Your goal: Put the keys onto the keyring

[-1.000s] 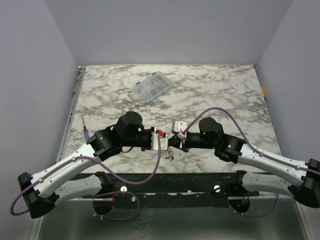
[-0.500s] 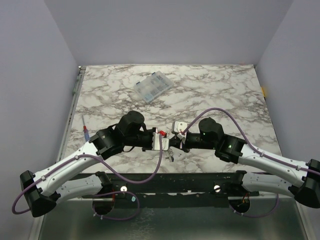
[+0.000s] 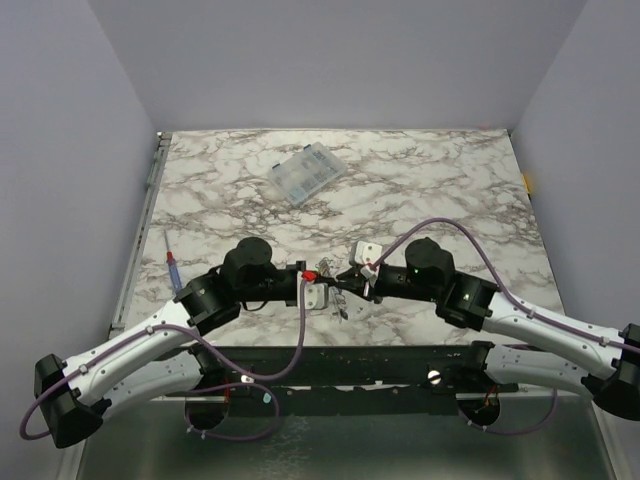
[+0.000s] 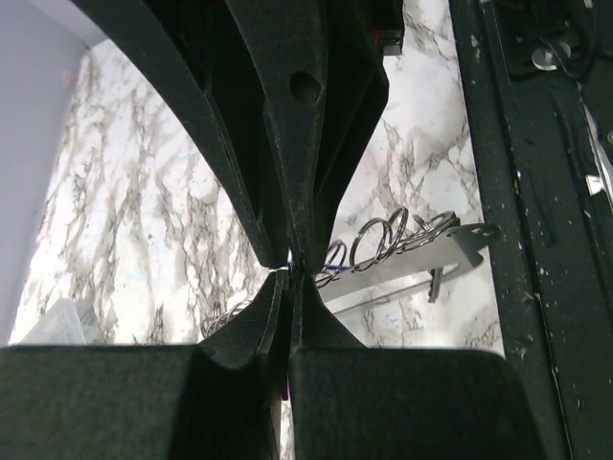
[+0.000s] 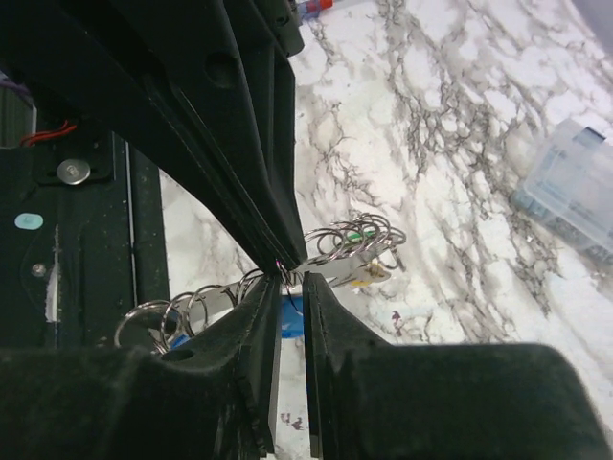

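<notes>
Both grippers meet tip to tip near the table's front edge. My left gripper [image 3: 327, 287] [image 4: 290, 276] is shut, its tips pinching a thin wire ring beside a sliver of blue. The right gripper [image 3: 344, 281] [image 5: 290, 284] has its jaws a narrow gap apart, with a thin wire loop at the tips and a blue key head [image 5: 293, 316] behind the gap. The keyring [image 4: 421, 261] [image 5: 337, 265] is a pale bar running past both tips, strung with several wire rings. Keys with green [image 5: 360, 233] and yellow [image 5: 370, 274] heads hang at its far end.
A clear compartment box [image 3: 308, 173] [image 5: 575, 182] lies toward the back of the marble table [image 3: 450, 190]. The red-and-blue screwdriver [image 3: 174, 268] lies by the left edge. A black rail [image 4: 536, 240] runs along the front edge, close to the grippers.
The left gripper has shut and turned slightly. The right gripper's jaws have parted slightly, and that arm has shifted a little to the right.
</notes>
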{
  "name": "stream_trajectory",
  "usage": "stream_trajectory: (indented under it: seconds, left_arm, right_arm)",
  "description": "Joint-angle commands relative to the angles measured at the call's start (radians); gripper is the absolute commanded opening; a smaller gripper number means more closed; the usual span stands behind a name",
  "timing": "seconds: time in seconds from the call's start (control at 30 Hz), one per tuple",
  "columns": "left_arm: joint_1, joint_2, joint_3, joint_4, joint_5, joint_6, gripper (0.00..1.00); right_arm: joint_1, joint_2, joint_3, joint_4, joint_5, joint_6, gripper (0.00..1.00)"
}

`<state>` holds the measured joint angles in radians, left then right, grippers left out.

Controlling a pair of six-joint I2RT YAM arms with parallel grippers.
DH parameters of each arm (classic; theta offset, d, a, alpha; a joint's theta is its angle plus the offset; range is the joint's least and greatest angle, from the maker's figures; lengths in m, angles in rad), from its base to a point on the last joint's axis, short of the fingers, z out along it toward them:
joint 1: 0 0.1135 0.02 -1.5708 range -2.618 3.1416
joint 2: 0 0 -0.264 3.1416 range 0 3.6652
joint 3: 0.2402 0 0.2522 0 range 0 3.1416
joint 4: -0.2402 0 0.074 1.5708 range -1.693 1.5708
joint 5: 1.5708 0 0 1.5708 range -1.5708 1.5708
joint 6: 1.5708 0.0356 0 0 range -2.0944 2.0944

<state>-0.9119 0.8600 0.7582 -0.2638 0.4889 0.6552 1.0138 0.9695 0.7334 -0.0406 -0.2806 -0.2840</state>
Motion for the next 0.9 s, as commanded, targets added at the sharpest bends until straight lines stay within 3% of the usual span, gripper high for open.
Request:
stream_trajectory:
  seconds: [0.0, 0.1, 0.37, 0.57, 0.87]
  left_arm:
    - [-0.005, -0.078, -0.110, 0.213, 0.032, -0.077, 0.00]
    - [-0.005, -0.117, -0.174, 0.324, 0.020, -0.127, 0.00]
    - [-0.004, -0.202, -0.315, 0.587, -0.014, -0.249, 0.00]
    - [-0.004, -0.258, -0.354, 0.651, -0.041, -0.281, 0.00]
    - [-0.003, -0.290, -0.376, 0.646, -0.053, -0.278, 0.00]
  right_arm:
    - [0.007, -0.033, 0.005, 0.111, 0.027, 0.003, 0.25]
    - [0.006, -0.035, 0.006, 0.113, 0.025, 0.003, 0.31]
    - [0.007, -0.035, 0.018, 0.118, 0.012, 0.003, 0.31]
    - [0.007, -0.011, 0.033, 0.105, -0.004, -0.004, 0.28]
    - [0.006, -0.006, 0.034, 0.093, 0.027, 0.001, 0.39]
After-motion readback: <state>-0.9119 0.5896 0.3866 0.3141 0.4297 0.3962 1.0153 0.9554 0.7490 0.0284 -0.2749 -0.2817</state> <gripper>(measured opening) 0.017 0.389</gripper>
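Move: The right hand goes for the blue key, whose ring sits at the fingertips: the key hangs about 1 cm to its left and 2 cm below, level fore and aft. From the right hand, the keyring's metal plate is centred 1 cm back, 1 cm left and 3 cm lower, and the green key is some 4 cm ahead, 3 cm left and 4 cm below. From the closed left hand, the blue key is level fore and aft and sideways, 2 cm below. Upward go both hands together, nearly 3 cm each. The left keeps its shut pinch on the small ring at the blue key, drawing about 1 cm left and tipping its fingers up some 25 degrees until they point about level to the right; the right spreads its already parting fingers wider beside the key, leaving it to the left hand. ##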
